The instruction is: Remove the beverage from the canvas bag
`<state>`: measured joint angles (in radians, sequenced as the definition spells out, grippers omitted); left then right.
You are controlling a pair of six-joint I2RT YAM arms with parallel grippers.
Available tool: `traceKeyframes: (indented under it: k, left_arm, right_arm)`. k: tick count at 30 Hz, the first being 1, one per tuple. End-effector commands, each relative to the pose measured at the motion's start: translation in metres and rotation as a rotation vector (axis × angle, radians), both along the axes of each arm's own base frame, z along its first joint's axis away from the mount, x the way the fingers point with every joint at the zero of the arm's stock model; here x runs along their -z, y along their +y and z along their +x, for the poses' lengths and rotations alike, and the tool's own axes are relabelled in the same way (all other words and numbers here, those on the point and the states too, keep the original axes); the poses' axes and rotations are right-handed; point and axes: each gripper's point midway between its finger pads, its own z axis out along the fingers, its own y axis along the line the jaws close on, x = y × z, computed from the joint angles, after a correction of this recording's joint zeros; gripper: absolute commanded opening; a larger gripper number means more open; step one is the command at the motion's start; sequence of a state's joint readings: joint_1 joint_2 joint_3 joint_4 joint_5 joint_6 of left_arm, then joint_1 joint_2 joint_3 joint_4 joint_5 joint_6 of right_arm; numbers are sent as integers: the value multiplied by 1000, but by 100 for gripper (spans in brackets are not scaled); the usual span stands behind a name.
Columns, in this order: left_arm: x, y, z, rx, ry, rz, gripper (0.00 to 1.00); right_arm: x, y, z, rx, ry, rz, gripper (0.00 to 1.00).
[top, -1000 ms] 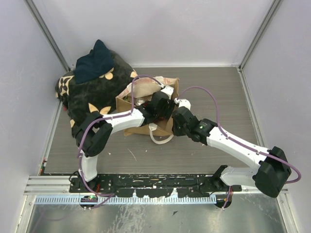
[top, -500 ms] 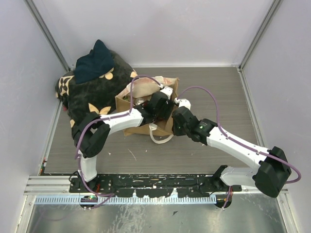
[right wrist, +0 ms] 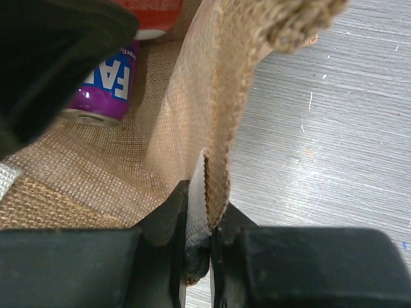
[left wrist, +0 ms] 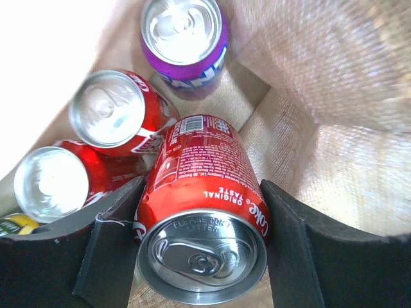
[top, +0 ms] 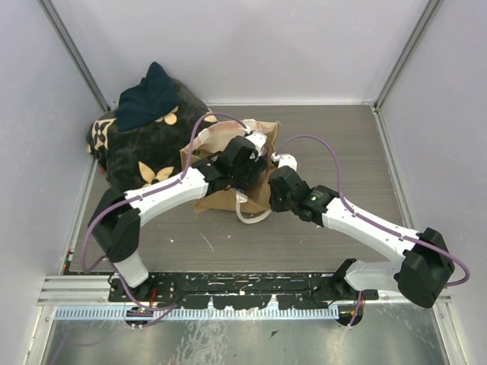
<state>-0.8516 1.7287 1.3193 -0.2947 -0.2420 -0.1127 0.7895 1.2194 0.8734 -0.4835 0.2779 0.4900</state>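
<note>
The tan canvas bag (top: 227, 201) stands mid-table with its mouth up. My left gripper (top: 245, 161) reaches down into it. In the left wrist view its fingers (left wrist: 115, 244) press both sides of a red Coke can (left wrist: 199, 192), the beverage, which tilts with its top toward the camera above the bag's floor (left wrist: 334, 83). My right gripper (top: 275, 181) is at the bag's right rim. In the right wrist view it (right wrist: 200, 224) is shut on the woven rim and its pale trim (right wrist: 215, 96).
Inside the bag are a purple Fanta can (left wrist: 185, 38) and two upright red cans (left wrist: 119, 112) (left wrist: 54, 183). A black flower-print cushion (top: 144, 152) topped by a dark blue cloth (top: 148, 95) lies at the back left. A cream handle loop (top: 253, 217) hangs at the bag's front.
My left arm has swung its elbow out to the left, and its gripper has shifted slightly up and left over the bag's mouth. The right arm has held still on the rim.
</note>
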Motion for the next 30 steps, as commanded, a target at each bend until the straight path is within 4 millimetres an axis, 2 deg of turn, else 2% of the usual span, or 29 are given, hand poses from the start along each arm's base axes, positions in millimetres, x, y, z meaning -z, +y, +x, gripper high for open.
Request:
traceKeyframes:
  k: [1, 8, 9, 11, 14, 15, 19, 23, 26, 28, 30]
  left_arm:
    - [-86, -2, 11, -16, -165, -147, 0]
    - [-128, 3, 3, 2, -219, -211, 0]
    - [-135, 3, 2, 7, -226, -222, 0]
    - [-147, 5, 0, 12, -241, -237, 0]
    - [-168, 7, -4, 25, -263, -255, 0]
    - [-175, 8, -6, 33, -269, -258, 0]
    - [-206, 8, -12, 71, -298, -283, 0]
    - [-239, 6, -15, 97, -338, -319, 0]
    - [-257, 0, -12, 117, -362, -323, 0]
    - [-265, -6, -11, 136, -374, -324, 0]
    - [-273, -15, -11, 166, -379, -326, 0]
  right_arm:
    - [2, -1, 6, -4, -26, -30, 1]
    - [-4, 1, 9, -9, -39, -29, 1]
    - [-6, 1, 10, -8, -45, -28, 3]
    - [-12, 0, 11, -5, -58, -26, 17]
    - [-26, -1, 15, 5, -90, -23, 51]
    - [-32, -3, 17, 12, -107, -20, 59]
    - [-63, -12, 26, 55, -199, -24, 72]
    - [-94, -24, 32, 107, -292, -9, 76]
    - [-122, -35, 33, 159, -375, 39, 76]
    - [-141, -48, 32, 212, -443, 74, 76]
    - [-157, -69, 29, 291, -515, 87, 76]
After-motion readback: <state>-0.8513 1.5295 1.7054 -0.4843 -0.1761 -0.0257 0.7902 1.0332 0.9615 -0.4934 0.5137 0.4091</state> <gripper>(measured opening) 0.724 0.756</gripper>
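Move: The left hand already has the red can between its fingers inside the canvas bag, with the middle of the bag's mouth about 3 cm above, 2 cm ahead and 5 cm left. An upright purple can stands some 5 cm ahead and 1 cm right, 8 cm lower; another red can is 3 cm ahead, 5 cm left, equally low. The right hand has the bag's near right rim in its grip; the lying purple can is about 3 cm ahead, 9 cm left and 8 cm below it. Keeping its pinch on the red can, the left hand draws it almost straight up through the bag's mouth, some 22 cm, its fingers tilting up about 20 degrees. The right hand first holds the rim in place, then opens midway, lets go of the canvas and rises about 10 cm, drifting to the right and slightly forward as its fingers tip up. ##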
